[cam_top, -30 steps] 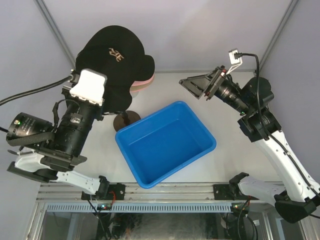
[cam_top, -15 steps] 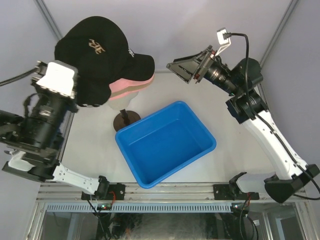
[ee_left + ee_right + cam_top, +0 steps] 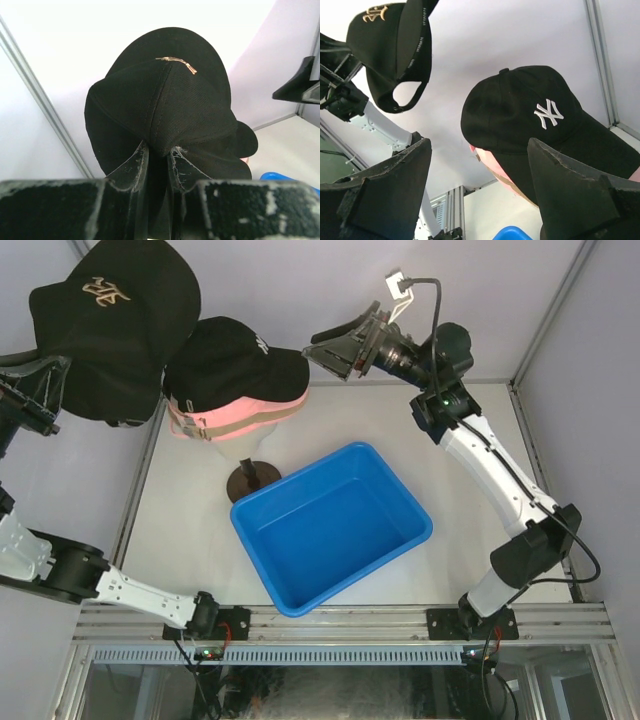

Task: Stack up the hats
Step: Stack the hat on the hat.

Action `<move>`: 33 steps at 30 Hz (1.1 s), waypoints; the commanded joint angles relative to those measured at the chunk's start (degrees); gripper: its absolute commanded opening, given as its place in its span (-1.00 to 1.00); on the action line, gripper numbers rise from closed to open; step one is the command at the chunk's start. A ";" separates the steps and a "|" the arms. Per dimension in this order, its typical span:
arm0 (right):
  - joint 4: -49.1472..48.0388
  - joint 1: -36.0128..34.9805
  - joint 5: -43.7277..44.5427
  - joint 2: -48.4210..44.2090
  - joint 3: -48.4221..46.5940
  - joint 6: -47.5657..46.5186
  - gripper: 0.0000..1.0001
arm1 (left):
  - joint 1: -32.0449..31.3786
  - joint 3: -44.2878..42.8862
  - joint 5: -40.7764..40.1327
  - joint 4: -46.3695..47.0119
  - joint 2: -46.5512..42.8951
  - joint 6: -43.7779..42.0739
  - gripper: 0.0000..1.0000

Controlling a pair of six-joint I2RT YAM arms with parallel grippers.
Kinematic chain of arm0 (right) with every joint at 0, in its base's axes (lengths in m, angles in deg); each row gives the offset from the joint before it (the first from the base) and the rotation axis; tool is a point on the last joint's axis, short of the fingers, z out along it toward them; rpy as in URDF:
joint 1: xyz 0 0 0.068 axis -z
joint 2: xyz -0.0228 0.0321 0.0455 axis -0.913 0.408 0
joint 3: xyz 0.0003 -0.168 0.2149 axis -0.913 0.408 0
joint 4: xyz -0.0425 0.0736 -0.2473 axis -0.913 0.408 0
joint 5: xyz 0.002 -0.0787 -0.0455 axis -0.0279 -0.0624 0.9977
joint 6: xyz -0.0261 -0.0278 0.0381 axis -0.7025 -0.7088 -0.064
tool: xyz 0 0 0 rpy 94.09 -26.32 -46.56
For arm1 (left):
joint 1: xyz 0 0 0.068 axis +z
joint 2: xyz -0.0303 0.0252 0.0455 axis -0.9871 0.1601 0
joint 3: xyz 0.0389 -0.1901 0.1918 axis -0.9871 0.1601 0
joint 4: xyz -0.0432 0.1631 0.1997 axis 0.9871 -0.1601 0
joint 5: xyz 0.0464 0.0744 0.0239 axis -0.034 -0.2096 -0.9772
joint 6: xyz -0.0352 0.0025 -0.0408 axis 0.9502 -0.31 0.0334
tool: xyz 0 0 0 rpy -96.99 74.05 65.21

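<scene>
My left gripper (image 3: pixel 60 388) is shut on the black cap with the small orange mark (image 3: pixel 110 320) and holds it high at the far left, clear of the stack. In the left wrist view the fingers (image 3: pixel 135 165) pinch that cap's crown fabric (image 3: pixel 160 95). The black NY cap (image 3: pixel 235 362) sits on top of a pink cap (image 3: pixel 235 420) with a tan edge under it, all on the mannequin head. My right gripper (image 3: pixel 335 350) is open and empty just right of the NY cap's brim. The right wrist view shows the NY cap (image 3: pixel 530 120), the pink cap (image 3: pixel 502 172) and the held cap (image 3: pixel 390 45).
The mannequin's brown base (image 3: pixel 252 480) stands on the white table. A blue plastic bin (image 3: pixel 330 525) lies in the middle, close to that base. Grey enclosure walls and metal posts (image 3: pixel 110 300) stand behind and at the sides.
My left gripper has carried the orange-marked black cap up and to the left, off the stack, uncovering the NY cap. My right gripper has swung left towards the stack.
</scene>
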 commanded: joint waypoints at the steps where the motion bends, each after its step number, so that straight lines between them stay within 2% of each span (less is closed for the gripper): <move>1: -6.73 0.05 -2.51 0.08 -3.33 0.48 0.55 | -0.15 -4.91 5.61 -11.75 5.66 6.71 -1.00; 6: -6.95 -0.18 -2.58 0.99 -5.44 0.48 0.55 | -0.15 -14.89 5.99 -15.89 13.05 4.87 -0.99; 11: -2.17 -0.01 -1.29 -0.36 -5.77 0.48 0.55 | 0.05 -17.66 8.03 -6.06 19.05 -6.73 -1.00; 13: -0.30 0.66 -0.29 -1.15 -5.23 0.48 0.55 | 0.66 -15.28 9.29 -1.04 20.48 -11.64 -1.00; 17: 0.60 2.58 1.60 -2.53 -2.55 0.48 0.55 | 4.64 -18.28 15.67 0.95 26.25 -12.78 -0.99; 20: -1.32 5.28 2.54 -4.68 2.53 0.48 0.55 | 8.54 -24.70 22.43 -5.38 29.72 -6.78 -1.00; 23: -4.81 8.03 2.06 -6.21 6.59 0.48 0.55 | 13.09 -23.93 27.01 -6.92 30.51 -2.74 -1.00; 28: -5.96 11.04 1.60 -8.08 10.19 0.48 0.55 | 26.37 -24.63 36.68 -17.58 31.17 12.57 -1.00; 33: -6.75 12.40 0.63 -8.36 10.90 0.48 0.55 | 38.58 -22.08 43.48 -24.42 28.04 22.83 -0.99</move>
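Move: The NY hat, top of the stack on the head stand, lies about 19 cm ahead of my left hand, 12 cm to its right and 20 cm below; that hand already holds the next black hat. The pink hat sits right under the NY hat, some 7 cm lower. The blue bin is about 6 cm ahead, 30 cm right and 60 cm down. From my empty right hand, the NY hat is roughly 5 cm ahead, 17 cm left and 9 cm lower. Keeping the black hat pinched, I swing my left hand about 22 cm right, rising some 5 cm, high over the near side of the stack, then curve forward and slightly down. Meanwhile that wrist rolls its left side up and tips the fingers upward. My open right hand hovers, then draws right and forward, sinking a little, away from the NY hat and turning clockwise. ##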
